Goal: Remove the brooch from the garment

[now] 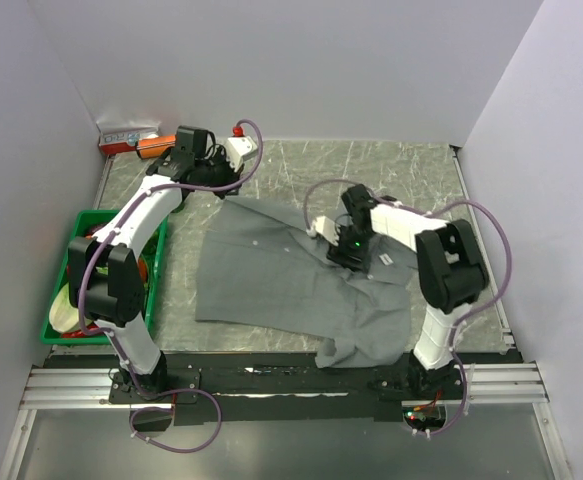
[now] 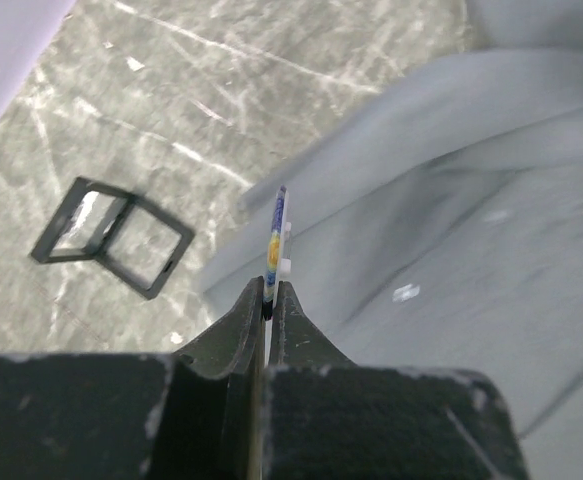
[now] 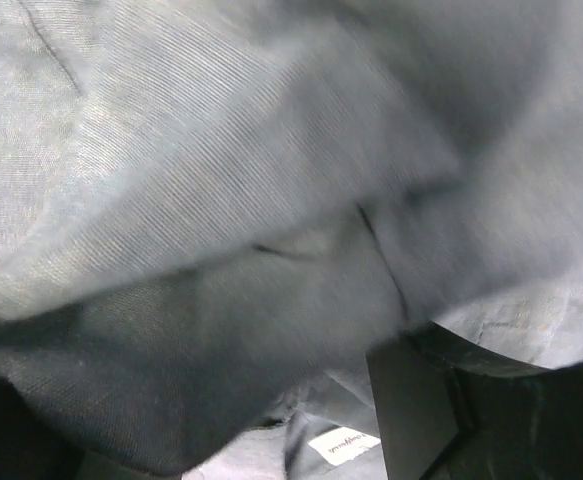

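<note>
My left gripper (image 2: 269,292) is shut on the brooch (image 2: 275,235), a thin disc seen edge-on with blue and yellow on its rim. It is held upright above the far edge of the grey garment (image 2: 471,200). From above, the left gripper (image 1: 221,175) hovers at the garment's (image 1: 271,275) far left corner; the brooch is too small to pick out there. My right gripper (image 1: 346,250) presses into the shirt near its white label (image 1: 383,260). In the right wrist view a thick fold of garment (image 3: 221,200) fills the gap beside one dark finger (image 3: 411,400).
A green basket (image 1: 91,215) with items stands at the left edge. A red box (image 1: 131,140) and an orange bottle lie at the back left. An open black-framed case rests on the marbled table near the shirt. Walls close in on three sides.
</note>
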Controlling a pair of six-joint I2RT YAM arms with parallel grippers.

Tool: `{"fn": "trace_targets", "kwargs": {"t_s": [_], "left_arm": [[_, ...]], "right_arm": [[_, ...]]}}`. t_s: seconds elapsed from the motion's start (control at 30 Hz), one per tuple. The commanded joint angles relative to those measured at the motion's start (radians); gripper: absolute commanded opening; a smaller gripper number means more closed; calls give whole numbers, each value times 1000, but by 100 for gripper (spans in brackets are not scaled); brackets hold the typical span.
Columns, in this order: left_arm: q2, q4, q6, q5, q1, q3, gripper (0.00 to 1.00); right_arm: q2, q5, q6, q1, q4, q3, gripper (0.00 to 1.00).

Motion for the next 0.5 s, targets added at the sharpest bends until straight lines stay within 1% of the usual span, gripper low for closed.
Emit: {"fn": "trace_targets", "kwargs": {"t_s": [0.0, 0.07, 0.1, 0.13, 0.17, 0.2, 0.23, 0.27, 0.3, 0.37, 0.4, 0.47], "left_arm": [[12, 65, -20, -84, 5, 14, 1], [41, 114, -30, -168, 5, 29, 1], [86, 122, -25, -199, 3, 43, 1], [117, 117, -16, -240, 0, 66, 1], [150, 89, 10, -306, -5, 128, 1], [219, 72, 22, -342, -5, 162, 1], [251, 59, 35, -371, -6, 219, 1], [279, 45, 68, -395, -5, 240, 1], [325, 41, 87, -440, -5, 257, 1], [362, 33, 131, -478, -5, 296, 1], [397, 28, 144, -510, -5, 308, 1], [428, 28, 168, -547, -5, 340, 1]], "right_arm": [[-88, 134, -266, -65, -77, -161, 67], [-106, 118, -283, -86, -68, -146, 71], [-105, 95, -276, -91, -96, -119, 72], [-105, 70, -264, -97, -118, -85, 74], [-99, 29, -227, -98, -136, -17, 75], [-99, 16, -210, -100, -161, 16, 78], [-100, -2, -195, -100, -173, 47, 87], [-112, -20, -163, -100, -184, 103, 99], [-120, -62, -147, -100, -189, 127, 100], [-149, -103, -92, -100, -195, 188, 100], [-163, -147, -70, -100, -193, 205, 100], [-192, -178, 1, -98, -167, 243, 100]]}}
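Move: The left hand holds the brooch. The small black frame lies about 15 cm ahead of it, 6 cm to its left and 18 cm below; from the same hand, the garment's middle is some 14 cm back and 13 cm right, the orange tube roughly 28 cm ahead and 22 cm left. From the right hand, down at the cloth, the garment's middle is about 3 cm back and 12 cm left, its white label about 1 cm ahead and 8 cm right. Forward and down, with some left, the left hand carries the brooch about 15 cm towards the black frame, picking up speed, its wrist rolling left side up and turning counter-clockwise, fingers still shut on it. The right hand first drags the garment to the right and somewhat back, about 6 cm, then reverses, rising 7 cm and going forward and a little left as its fingers spread wide. ##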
